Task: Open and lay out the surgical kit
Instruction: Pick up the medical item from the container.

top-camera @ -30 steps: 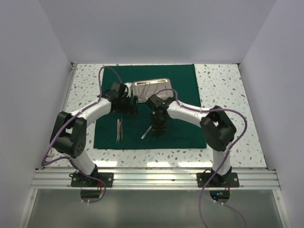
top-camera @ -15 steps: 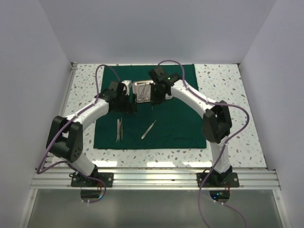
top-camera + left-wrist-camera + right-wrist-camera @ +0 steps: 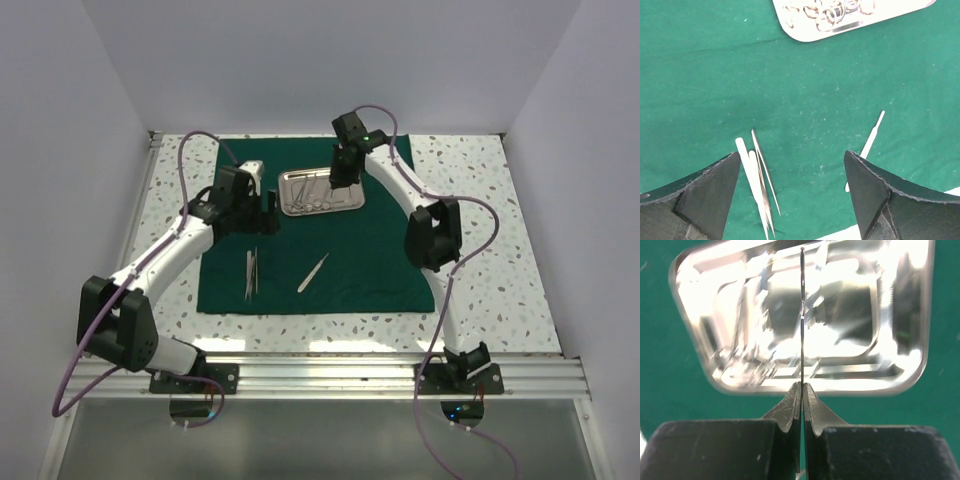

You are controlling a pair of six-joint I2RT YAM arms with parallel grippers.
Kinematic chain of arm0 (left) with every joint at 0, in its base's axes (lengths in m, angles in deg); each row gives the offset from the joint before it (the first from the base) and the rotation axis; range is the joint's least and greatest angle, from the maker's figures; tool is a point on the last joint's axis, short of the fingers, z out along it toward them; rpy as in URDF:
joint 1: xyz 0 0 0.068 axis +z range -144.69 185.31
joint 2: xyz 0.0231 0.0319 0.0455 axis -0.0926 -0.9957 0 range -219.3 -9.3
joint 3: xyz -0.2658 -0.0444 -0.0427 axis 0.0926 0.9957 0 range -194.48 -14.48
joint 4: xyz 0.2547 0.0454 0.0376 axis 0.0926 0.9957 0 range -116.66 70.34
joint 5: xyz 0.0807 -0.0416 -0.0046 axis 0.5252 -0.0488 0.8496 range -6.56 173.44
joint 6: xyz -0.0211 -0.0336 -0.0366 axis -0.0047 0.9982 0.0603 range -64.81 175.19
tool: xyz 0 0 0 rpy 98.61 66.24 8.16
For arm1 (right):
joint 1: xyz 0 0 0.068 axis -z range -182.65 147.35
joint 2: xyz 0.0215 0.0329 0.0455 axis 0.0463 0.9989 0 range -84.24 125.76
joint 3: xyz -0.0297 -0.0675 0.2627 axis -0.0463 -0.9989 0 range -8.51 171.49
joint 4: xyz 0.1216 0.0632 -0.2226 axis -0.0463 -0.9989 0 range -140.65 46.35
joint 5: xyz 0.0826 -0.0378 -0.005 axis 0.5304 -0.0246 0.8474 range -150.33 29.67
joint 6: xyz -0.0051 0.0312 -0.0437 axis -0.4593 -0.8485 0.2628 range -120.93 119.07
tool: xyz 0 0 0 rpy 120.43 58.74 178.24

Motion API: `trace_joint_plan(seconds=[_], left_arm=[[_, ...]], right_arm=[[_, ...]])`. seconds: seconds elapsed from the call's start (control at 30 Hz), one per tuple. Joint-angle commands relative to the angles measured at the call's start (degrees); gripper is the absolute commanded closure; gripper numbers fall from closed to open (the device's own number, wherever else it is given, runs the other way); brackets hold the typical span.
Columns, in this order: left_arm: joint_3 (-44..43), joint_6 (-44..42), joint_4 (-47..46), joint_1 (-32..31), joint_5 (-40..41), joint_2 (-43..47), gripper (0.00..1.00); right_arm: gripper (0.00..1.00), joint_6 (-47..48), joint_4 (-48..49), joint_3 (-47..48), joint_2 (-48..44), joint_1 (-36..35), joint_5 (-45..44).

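The dark green cloth (image 3: 375, 250) lies spread flat on the table. The steel tray (image 3: 285, 206) sits at its far middle and holds ring-handled instruments (image 3: 310, 202). Silver tweezers (image 3: 250, 272) and one slim instrument (image 3: 313, 272) lie on the near part of the cloth. My left gripper (image 3: 268, 212) is open and empty above the cloth; its view shows the tweezers (image 3: 757, 185), the slim instrument (image 3: 871, 140) and the tray's corner (image 3: 880, 12). My right gripper (image 3: 340, 182) hangs over the tray (image 3: 900, 315), shut on a thin instrument (image 3: 802, 315) seen edge-on.
Speckled tabletop (image 3: 470, 200) borders the cloth on the left, right and near sides. White walls enclose the back and both sides. A metal rail (image 3: 320, 375) runs along the near edge by the arm bases.
My right gripper left the slim instrument on the near cloth and moved far to the tray, and now holds a thin piece over it. My left arm drew back slightly to the left.
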Motion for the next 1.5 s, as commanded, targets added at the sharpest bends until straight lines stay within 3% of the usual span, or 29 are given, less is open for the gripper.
trace_joint_plan(seconds=[0.0, 0.17, 0.5, 0.9, 1.3, 1.47], left_arm=[[1.2, 2.4, 1.2, -0.2, 1.6, 4.4, 0.11], [2.3, 2.9, 2.7, -0.2, 1.6, 7.2, 0.11], [3.3, 4.0, 3.8, -0.2, 3.3, 8.9, 0.11], [3.7, 2.6, 2.0, -0.2, 2.2, 7.8, 0.11], [1.1, 1.1, -3.5, -0.1, -1.2, 0.0, 0.11], [-4.1, 0.5, -4.6, -0.6, -3.3, -6.4, 0.11]], right_arm=[[1.00, 1.0, 1.2, 5.1, 3.6, 2.1, 3.0], [1.00, -0.6, 5.7, 5.4, 6.5, 3.7, 5.1], [1.00, -1.3, 5.7, 4.0, 9.6, 5.1, 8.2], [1.00, 1.6, 8.3, -6.1, -6.3, 5.2, 7.1], [1.00, 0.4, 14.9, -45.6, -35.8, 1.5, 6.0], [1.00, -2.7, 16.7, -60.9, -46.3, -1.0, 4.3]])
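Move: The right hand, already holding a thin metal instrument, hangs about 9 cm above the tray's near rim, with the tray's middle some 4 cm ahead and 5 cm to its left. The laid-out scalpel lies roughly 19 cm back and 7 cm left of this hand, with the pair of slim tools some 15 cm farther left, level with the scalpel. From the empty left hand, the tray is about 16 cm ahead and 13 cm to the right. Still pinching the thin instrument between its shut fingertips, the right hand first sinks about 7 cm towards the tray while easing forward and slightly right, and pauses low there. It then climbs some 12 cm and pulls back quickly, about 18 cm and a little more to the right, away from the tray to above the open cloth right of the scalpel, starting to sink again. The open left hand backs off and rises a couple of centimetres, then comes forward and down. ##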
